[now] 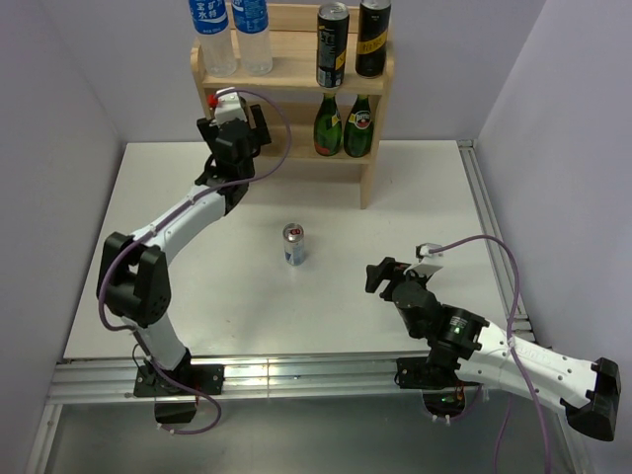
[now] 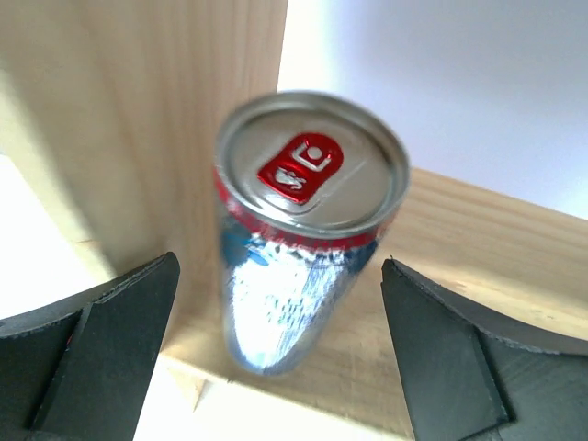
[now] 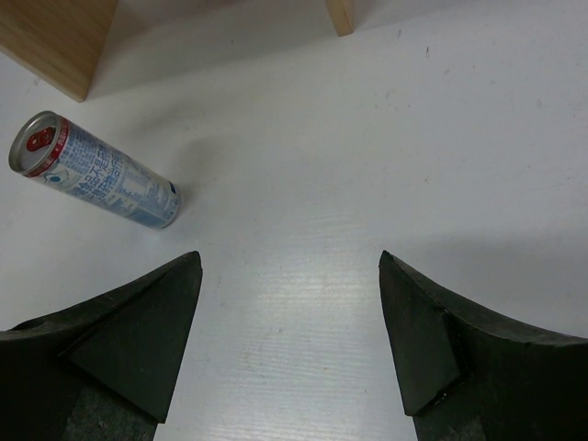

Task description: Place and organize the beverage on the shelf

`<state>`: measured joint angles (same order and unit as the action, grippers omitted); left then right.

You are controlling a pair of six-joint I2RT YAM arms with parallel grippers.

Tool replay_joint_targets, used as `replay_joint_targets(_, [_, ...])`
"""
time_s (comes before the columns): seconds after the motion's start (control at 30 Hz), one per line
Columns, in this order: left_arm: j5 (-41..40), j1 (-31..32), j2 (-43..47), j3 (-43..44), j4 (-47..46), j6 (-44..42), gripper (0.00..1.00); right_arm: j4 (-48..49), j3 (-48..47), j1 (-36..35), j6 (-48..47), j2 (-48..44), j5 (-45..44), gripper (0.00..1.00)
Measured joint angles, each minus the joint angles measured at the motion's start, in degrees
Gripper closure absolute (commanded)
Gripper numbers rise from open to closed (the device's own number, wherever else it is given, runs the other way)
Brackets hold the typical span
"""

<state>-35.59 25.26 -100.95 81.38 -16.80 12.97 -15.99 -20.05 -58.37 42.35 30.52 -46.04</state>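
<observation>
The light-wood shelf (image 1: pixel 369 178) stands at the back of the table. Its top tier holds two blue-capped water bottles (image 1: pixel 235 35) on the left and two black-and-gold cans (image 1: pixel 353 41) on the right. In the left wrist view a slim silver can (image 2: pixel 303 239) stands upright on the lower board (image 2: pixel 478 239), beside the left side panel. My left gripper (image 2: pixel 280 266) is open, its fingers either side of this can and apart from it. In the top view the left gripper (image 1: pixel 240 111) hides that can. A second silver can (image 1: pixel 293 244) (image 3: pixel 92 175) stands mid-table. My right gripper (image 1: pixel 377 273) (image 3: pixel 289 262) is open and empty, to that can's right.
Two green glass bottles (image 1: pixel 344 126) stand on the right of the lower tier. Grey walls close in both sides. A metal rail (image 1: pixel 296 373) runs along the table's near edge. The shelf's feet (image 3: pixel 340 14) show at the top of the right wrist view.
</observation>
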Motion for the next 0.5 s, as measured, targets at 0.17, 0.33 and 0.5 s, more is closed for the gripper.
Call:
replay_joint_targets(0.17, [-0.28, 1.05, 5.57, -2.38, 2.4, 0.48, 0.01, 0.35, 0.72, 0.0, 0.0, 0.02, 0.0, 0.15])
replay_joint_targets(0.33, [-0.31, 2.58, 12.17, -5.64, 5.81, 1.55, 0.01, 0.39, 0.87, 0.0, 0.0, 0.02, 0.0, 0.15])
replay_joint_targets(0.5, [-1.42, 6.43, 20.98, -8.66, 11.17, 2.89, 0.01, 0.46, 0.9, 0.0, 0.02, 0.0, -0.04, 0.15])
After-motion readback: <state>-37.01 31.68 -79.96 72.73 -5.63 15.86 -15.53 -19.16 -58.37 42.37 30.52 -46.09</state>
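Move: The left hand, open and empty, has the can it placed on the lower shelf about 3 cm ahead and 4 cm lower; the nearer green bottle is some 3 cm ahead, 21 cm right and 2 cm lower. Its next can, on the table, lies roughly 19 cm back, 17 cm right and 23 cm below. From the right hand, that table can is about 13 cm ahead, 24 cm left and 7 cm lower. The left hand, fingers staying wide open, backs about 10 cm away from the shelved can, rising some 6 cm. ##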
